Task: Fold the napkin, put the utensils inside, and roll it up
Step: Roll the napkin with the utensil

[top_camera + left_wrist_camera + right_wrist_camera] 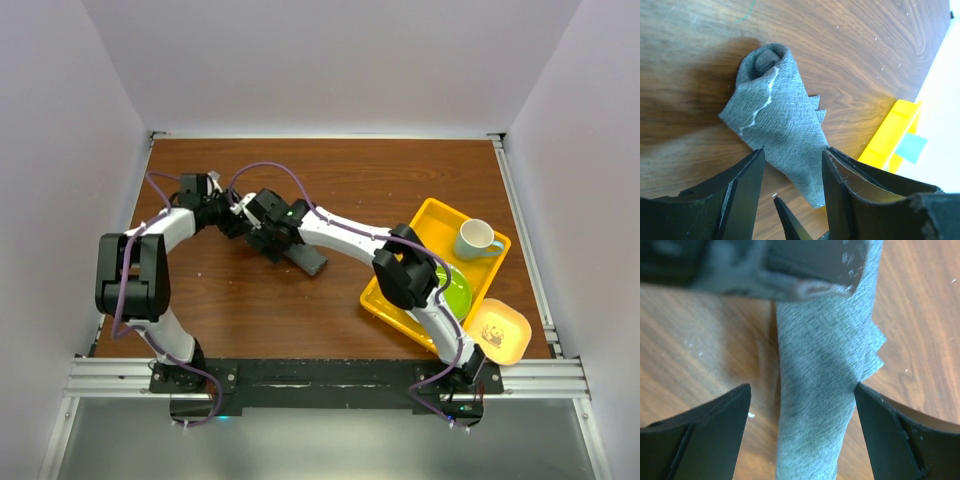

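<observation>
The napkin [306, 260] lies on the table as a dark grey roll, slanting toward the tray. In the left wrist view the napkin [775, 115] shows its coiled end and a pale stitched line. My left gripper [793, 152] is open and straddles the roll's near end, with wood showing beside one finger. My right gripper [802, 386] is open wide, with the napkin [825, 390] running between its fingers and up against the right-hand one. From above, the left gripper [232, 215] and the right gripper [262, 236] crowd together over the roll's upper end. The utensils do not show in any view.
A yellow tray [430, 225] at the right holds a pale mug [478, 240] and a green plate [457, 293]. A small yellow dish [500, 330] sits by the tray's near corner. The tray's corner [890, 135] shows beyond the roll.
</observation>
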`<state>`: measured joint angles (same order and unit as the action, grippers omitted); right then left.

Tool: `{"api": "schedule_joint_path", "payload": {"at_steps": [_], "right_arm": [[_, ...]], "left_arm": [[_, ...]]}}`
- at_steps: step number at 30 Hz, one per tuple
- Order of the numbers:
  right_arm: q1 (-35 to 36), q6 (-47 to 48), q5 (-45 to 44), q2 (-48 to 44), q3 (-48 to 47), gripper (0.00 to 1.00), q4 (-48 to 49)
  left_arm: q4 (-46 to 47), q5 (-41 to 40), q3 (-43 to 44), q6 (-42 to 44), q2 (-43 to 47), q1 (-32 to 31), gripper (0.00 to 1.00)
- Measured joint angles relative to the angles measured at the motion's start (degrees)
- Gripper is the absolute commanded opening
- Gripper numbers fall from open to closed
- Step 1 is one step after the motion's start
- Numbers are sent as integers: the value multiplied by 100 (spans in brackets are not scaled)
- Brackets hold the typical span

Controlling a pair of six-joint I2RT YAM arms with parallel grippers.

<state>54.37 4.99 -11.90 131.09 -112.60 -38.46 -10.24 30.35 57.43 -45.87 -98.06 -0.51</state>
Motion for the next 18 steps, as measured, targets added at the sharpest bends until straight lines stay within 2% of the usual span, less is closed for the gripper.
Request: {"api": "schedule_joint_path", "payload": {"at_steps": [14, 17, 18], "right_arm": [[72, 175, -717, 208, 238, 69, 678], [96, 195, -780, 254, 247, 59, 796], [103, 192, -798, 269, 247, 51, 837]], "left_arm": [[278, 7, -339, -455, 81, 315, 56], [286, 4, -376, -463, 85, 361, 56], [286, 0, -378, -466, 85, 376, 56]]}}
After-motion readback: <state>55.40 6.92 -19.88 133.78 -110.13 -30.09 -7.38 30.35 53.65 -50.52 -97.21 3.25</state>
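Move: The napkin roll lies slantwise below both open hands. Its middle is about 4 cm right of the right hand, 1 cm ahead and 3 cm below; its right-hand end is some 11 cm to this hand's right and 5 cm back. The yellow tray's middle is roughly 36 cm to its right and 6 cm back. From the left hand, the roll's middle is about 9 cm right, 3 cm back and 5 cm below. Forward and down in about equal parts, some 3 cm in all, the right hand settles astride the napkin roll, its fingertips swinging a little forward while the fingers close partway, from nearly wide open to about two-thirds, bringing the pads up to the roll's two sides. The left hand slides about 2 cm left, clear of the roll's middle, sinking slightly and turning a little counter-clockwise, its fingers staying half open. ##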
